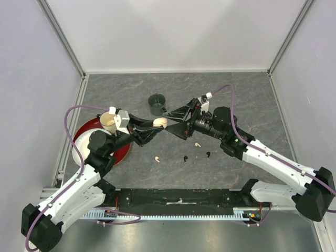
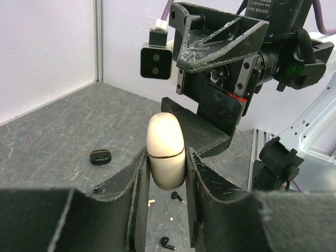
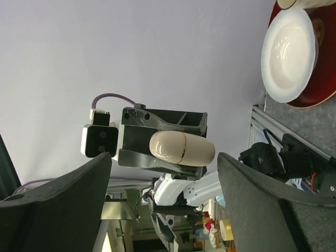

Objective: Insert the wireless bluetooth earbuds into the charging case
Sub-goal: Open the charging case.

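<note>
My left gripper [image 1: 157, 125] is shut on a cream-white oval charging case [image 1: 160, 122] with a thin gold seam, and holds it above the table. In the left wrist view the case [image 2: 166, 152] stands closed between both fingers. My right gripper [image 1: 172, 123] faces it with its jaws wide apart. In the right wrist view the case [image 3: 182, 147] lies between those fingers without touching them. On the table below lie two cream-white earbuds [image 1: 156, 158] [image 1: 197, 144] and two black earbuds [image 1: 185, 158] [image 1: 208, 154]. Two black earbuds [image 2: 177, 196] [image 2: 167, 242] also show under the case.
A dark green mug [image 1: 156, 104] stands behind the grippers. At the left a red plate [image 1: 124, 153] carries a white bowl [image 1: 79, 149] and a cream cup [image 1: 108, 121]. A small black oval object [image 2: 100, 156] with a gold line lies on the table.
</note>
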Available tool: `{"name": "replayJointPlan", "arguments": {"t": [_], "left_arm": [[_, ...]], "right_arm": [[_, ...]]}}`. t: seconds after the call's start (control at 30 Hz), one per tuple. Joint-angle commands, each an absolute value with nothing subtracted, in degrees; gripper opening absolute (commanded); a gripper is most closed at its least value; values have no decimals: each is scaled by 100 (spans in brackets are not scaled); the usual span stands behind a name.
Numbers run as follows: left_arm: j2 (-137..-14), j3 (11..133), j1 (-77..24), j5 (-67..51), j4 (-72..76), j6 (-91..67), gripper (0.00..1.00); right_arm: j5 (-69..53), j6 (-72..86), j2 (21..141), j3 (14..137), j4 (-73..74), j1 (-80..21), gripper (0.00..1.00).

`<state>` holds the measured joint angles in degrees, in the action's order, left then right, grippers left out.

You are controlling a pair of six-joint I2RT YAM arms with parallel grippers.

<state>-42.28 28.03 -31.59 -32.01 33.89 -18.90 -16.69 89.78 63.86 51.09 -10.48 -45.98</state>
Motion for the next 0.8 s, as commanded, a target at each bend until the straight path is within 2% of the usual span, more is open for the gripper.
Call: {"name": "replayJointPlan", "arguments": {"t": [0.0, 0.37, 0.77], "left_arm": [[-4306, 2786, -3182, -3146, 3867, -1687, 2], [-4315, 2751, -3182, -3269, 3920, -1687, 2], [-4280, 2681, -3190, -3410, 3929, -1670, 2]], "right_arm": [[-1960, 9430, 6539, 5036, -1669, -4597, 87], [-1907, 9861, 6688, 4658, -2215, -4597, 68], [-1881, 10063, 6741, 4579, -2478, -4597, 64]]}}
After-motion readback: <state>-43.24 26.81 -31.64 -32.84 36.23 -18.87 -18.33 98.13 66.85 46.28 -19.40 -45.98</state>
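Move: The closed white charging case is still held upright in the left fingertips, its middle about 1 cm ahead of that hand, 2 cm to its right and 1 cm higher. From the open right hand it lies some 4 cm left, 2 cm ahead and 2 cm lower. Far below the right hand, about 30 cm down on the table, a white earbud lies some 6 cm ahead and 6 cm left, and a black earbud 6 cm ahead and 8 cm right. One right fingertip comes right up to the lid end of the case and the other to its bottom end; whether they touch can't be seen. The right hand sinks about 2 cm and eases 1 cm left to straddle the case, rolling under 10 degrees about its finger line while the fingers close by about a quarter of their range. The left hand keeps its pinch on the case, nearly still. ##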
